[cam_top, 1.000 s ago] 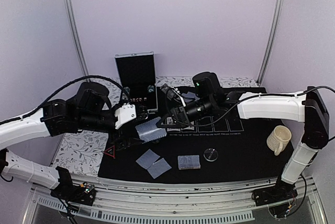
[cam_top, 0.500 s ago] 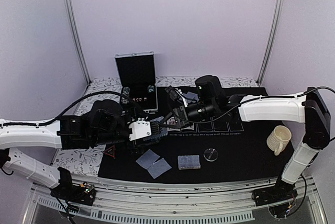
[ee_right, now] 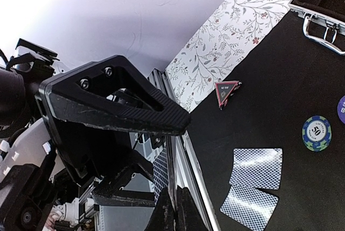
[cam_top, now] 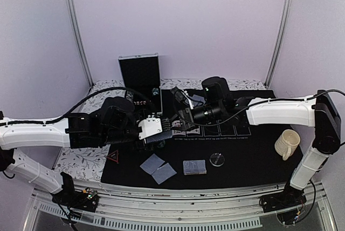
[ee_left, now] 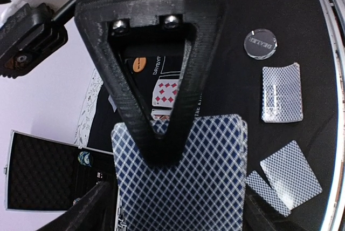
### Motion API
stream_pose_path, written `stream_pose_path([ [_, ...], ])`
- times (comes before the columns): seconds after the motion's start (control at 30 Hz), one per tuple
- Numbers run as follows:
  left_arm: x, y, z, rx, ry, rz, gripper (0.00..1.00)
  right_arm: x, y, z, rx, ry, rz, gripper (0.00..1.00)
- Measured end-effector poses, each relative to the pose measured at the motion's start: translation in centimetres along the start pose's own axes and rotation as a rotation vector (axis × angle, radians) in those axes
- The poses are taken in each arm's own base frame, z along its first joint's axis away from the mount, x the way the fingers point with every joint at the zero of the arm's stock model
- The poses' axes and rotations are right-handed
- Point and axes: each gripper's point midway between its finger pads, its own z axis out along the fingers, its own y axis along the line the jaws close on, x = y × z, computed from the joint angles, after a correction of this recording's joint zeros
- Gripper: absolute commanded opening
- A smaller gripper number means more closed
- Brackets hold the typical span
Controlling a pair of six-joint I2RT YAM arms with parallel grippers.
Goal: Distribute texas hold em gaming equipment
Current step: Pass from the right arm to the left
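Note:
The deck of playing cards (ee_left: 183, 182) with blue patterned backs hangs above the black mat (cam_top: 253, 155), left of its middle. My right gripper (ee_right: 175, 209) is shut on the deck's edge (ee_right: 161, 172); one of its fingers (ee_left: 151, 80) lies across the top card. My left gripper (ee_left: 175, 212) stands wide, a finger at each long side of the deck; contact is unclear. On the mat lie two loose cards (cam_top: 157, 168), a small pile (cam_top: 194, 167), a clear dealer disc (cam_top: 217, 159), a red triangle marker (cam_top: 113, 157) and a green-blue chip (ee_right: 316, 133).
An open black case (cam_top: 141, 77) stands at the back left, with chips inside. A cream mug (cam_top: 287, 144) sits on the mat's right side. Floral cloth (cam_top: 81, 155) covers the table left of the mat. A face-up card (ee_left: 164, 92) and an orange chip (ee_left: 139, 63) lie beneath the deck.
My left arm has swung right from the mat's left edge and brought its gripper around the deck. The jaws have narrowed a little. My right gripper has held the deck almost still.

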Motion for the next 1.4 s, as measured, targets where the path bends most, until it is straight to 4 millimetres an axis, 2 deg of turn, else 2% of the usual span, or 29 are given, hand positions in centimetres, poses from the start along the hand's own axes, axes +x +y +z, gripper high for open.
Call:
stream_pose_path([
  [0.13,0.1,0.0,0.2,0.012,0.009,-0.015,0.70,-0.2,0.3,-0.2,-0.004,-0.008,-0.008,0.03],
  [0.37,0.5,0.0,0.5,0.031,0.026,-0.025,0.71,-0.5,0.8,-0.4,-0.014,-0.017,-0.021,0.03],
  [0.57,0.8,0.0,0.6,0.044,0.035,-0.029,0.57,-0.6,0.7,-0.4,-0.011,-0.020,-0.022,0.06],
  [0.77,0.6,0.0,0.6,0.051,0.030,-0.030,0.55,-0.4,0.5,-0.4,-0.007,-0.018,-0.020,0.16],
  [0.93,0.6,-0.1,0.6,0.056,0.027,-0.030,0.55,-0.5,0.7,-0.4,-0.013,-0.018,-0.024,0.35],
  [1.07,0.5,-0.1,0.5,0.060,0.023,-0.030,0.55,-0.5,0.7,-0.3,-0.015,-0.021,-0.029,0.45],
  [1.17,0.3,-0.1,0.5,0.064,0.018,-0.031,0.55,-0.5,0.3,-0.1,-0.007,-0.022,-0.030,0.48],
  [1.4,0.3,-0.2,0.3,0.077,0.024,-0.030,0.53,0.2,-1.9,0.3,0.076,-0.009,-0.015,0.47],
])
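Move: The playing card is already in the right gripper, its middle about 2 cm left of the right hand point and 1 cm below. It stands between the open left fingers, roughly 1 cm ahead, 1 cm right and 1 cm below the left hand point. Some 18 cm beneath the left hand, the chip stack is about 4 cm ahead and 2 cm left. Below too are the loose cards, 7 cm back and 3 cm left, and the deck, 7 cm back and 11 cm right. Close the left gripper to about half open so its fingers pinch the playing card by its two long edges, holding that hand nearly in place while it eases down a touch and tips down about 5 degrees. Once it grips, open the right fingers from their pinch on the card's faces to about half, then sink the right hand some 2.5 cm and edge it slightly forward. ##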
